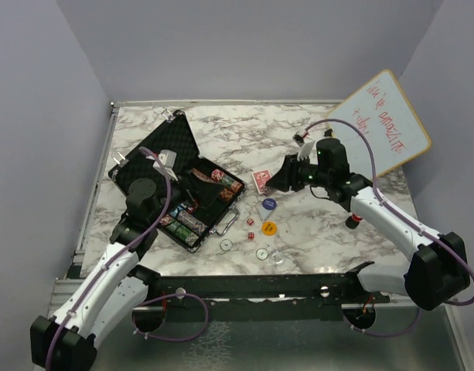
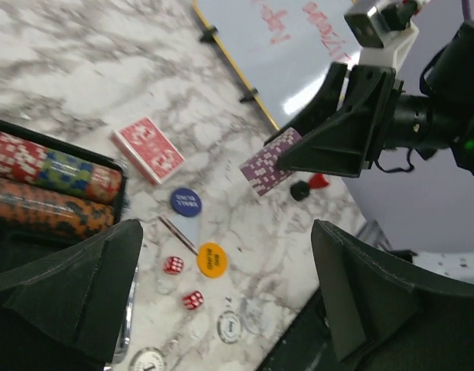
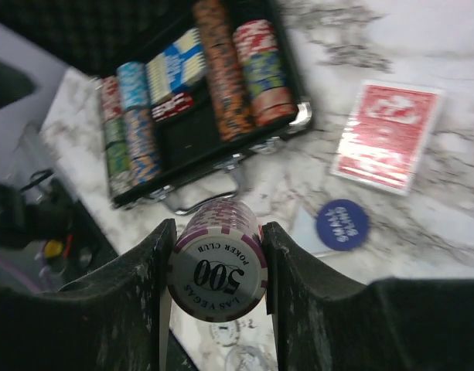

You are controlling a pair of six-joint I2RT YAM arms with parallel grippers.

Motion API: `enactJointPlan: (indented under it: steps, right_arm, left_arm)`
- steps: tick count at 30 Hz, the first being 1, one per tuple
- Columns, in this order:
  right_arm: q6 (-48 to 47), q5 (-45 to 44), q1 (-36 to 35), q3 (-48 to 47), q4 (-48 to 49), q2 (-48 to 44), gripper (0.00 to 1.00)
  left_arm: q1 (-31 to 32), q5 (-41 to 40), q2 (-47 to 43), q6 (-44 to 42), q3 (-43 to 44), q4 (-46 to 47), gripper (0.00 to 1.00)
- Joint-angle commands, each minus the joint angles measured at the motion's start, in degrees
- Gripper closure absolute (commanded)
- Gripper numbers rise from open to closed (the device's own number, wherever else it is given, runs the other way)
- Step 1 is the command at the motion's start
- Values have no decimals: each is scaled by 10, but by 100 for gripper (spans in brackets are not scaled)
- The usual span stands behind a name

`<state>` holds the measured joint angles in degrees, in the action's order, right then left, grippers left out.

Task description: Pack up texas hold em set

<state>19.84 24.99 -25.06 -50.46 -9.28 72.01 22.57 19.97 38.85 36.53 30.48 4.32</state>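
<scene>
The black case [image 1: 148,158] lies open at the left, with striped chip stacks [image 1: 192,224] in its tray; they also show in the right wrist view [image 3: 221,69]. My right gripper [image 1: 283,176] is shut on a purple-and-white chip stack marked 500 [image 3: 217,259], held above the table right of the case; the stack also shows in the left wrist view [image 2: 269,161]. My left gripper [image 2: 225,232] is open and empty above the case's right part. On the marble lie a red card deck [image 1: 261,182], a blue button [image 1: 268,205], a yellow button [image 1: 268,229], two red dice [image 2: 173,265] and white buttons [image 1: 226,245].
A wood-framed whiteboard [image 1: 380,124] leans at the back right. A small black cylinder with a red top [image 1: 352,222] stands by the right arm. The case's silver handle [image 1: 230,220] juts toward the loose pieces. Grey walls close in the table.
</scene>
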Motion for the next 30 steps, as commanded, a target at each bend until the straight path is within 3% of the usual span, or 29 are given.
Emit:
enactJointPlan:
  steps: [1, 5, 10, 16, 24, 30]
  right_arm:
    - [-2, 197, -29, 11, 96, -18, 76]
    - [22, 275, -57, 14, 160, -13, 75]
    - [51, 342, -82, 15, 219, -7, 74]
    - [55, 375, -112, 6, 257, -1, 74]
    - [98, 400, -119, -4, 321, 22, 75]
    - [108, 402, -123, -6, 335, 27, 75]
  left_arm:
    - [-1, 179, 63, 89, -11, 120, 1]
    - [6, 304, 136, 125, 11, 161, 2]
    - [20, 351, 140, 108, 23, 166, 5]
    - [56, 392, 147, 111, 29, 167, 28]
    - [91, 397, 129, 102, 34, 167, 32]
    - [104, 394, 147, 99, 31, 167, 44]
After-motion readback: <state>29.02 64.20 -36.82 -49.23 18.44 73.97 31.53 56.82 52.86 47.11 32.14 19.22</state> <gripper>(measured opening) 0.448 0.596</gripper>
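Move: The purple chip stack, held in the right gripper, lies about 20 cm to the left gripper's right, 3 cm farther out and 8 cm lower. From the left gripper, the case's middle is some 5 cm left, 2 cm ahead and 21 cm below, and the dice some 14 cm right, 9 cm back. From the right gripper, the left one is about 20 cm left, 3 cm back and 8 cm higher; the dice 12 cm back and 7 cm left, the red card deck 8 cm ahead, 3 cm left, both some 15 cm below. Bring both grippers together over the dice for a handover: draw the right one back about 13 cm, left and up some 9 cm each, swinging it counter-clockwise while it keeps its grip on the chip stack. Pull the left one back 11 cm and right 8, turn it about 45 degrees clockwise to face the stack, and partly close its fingers around the free end. ##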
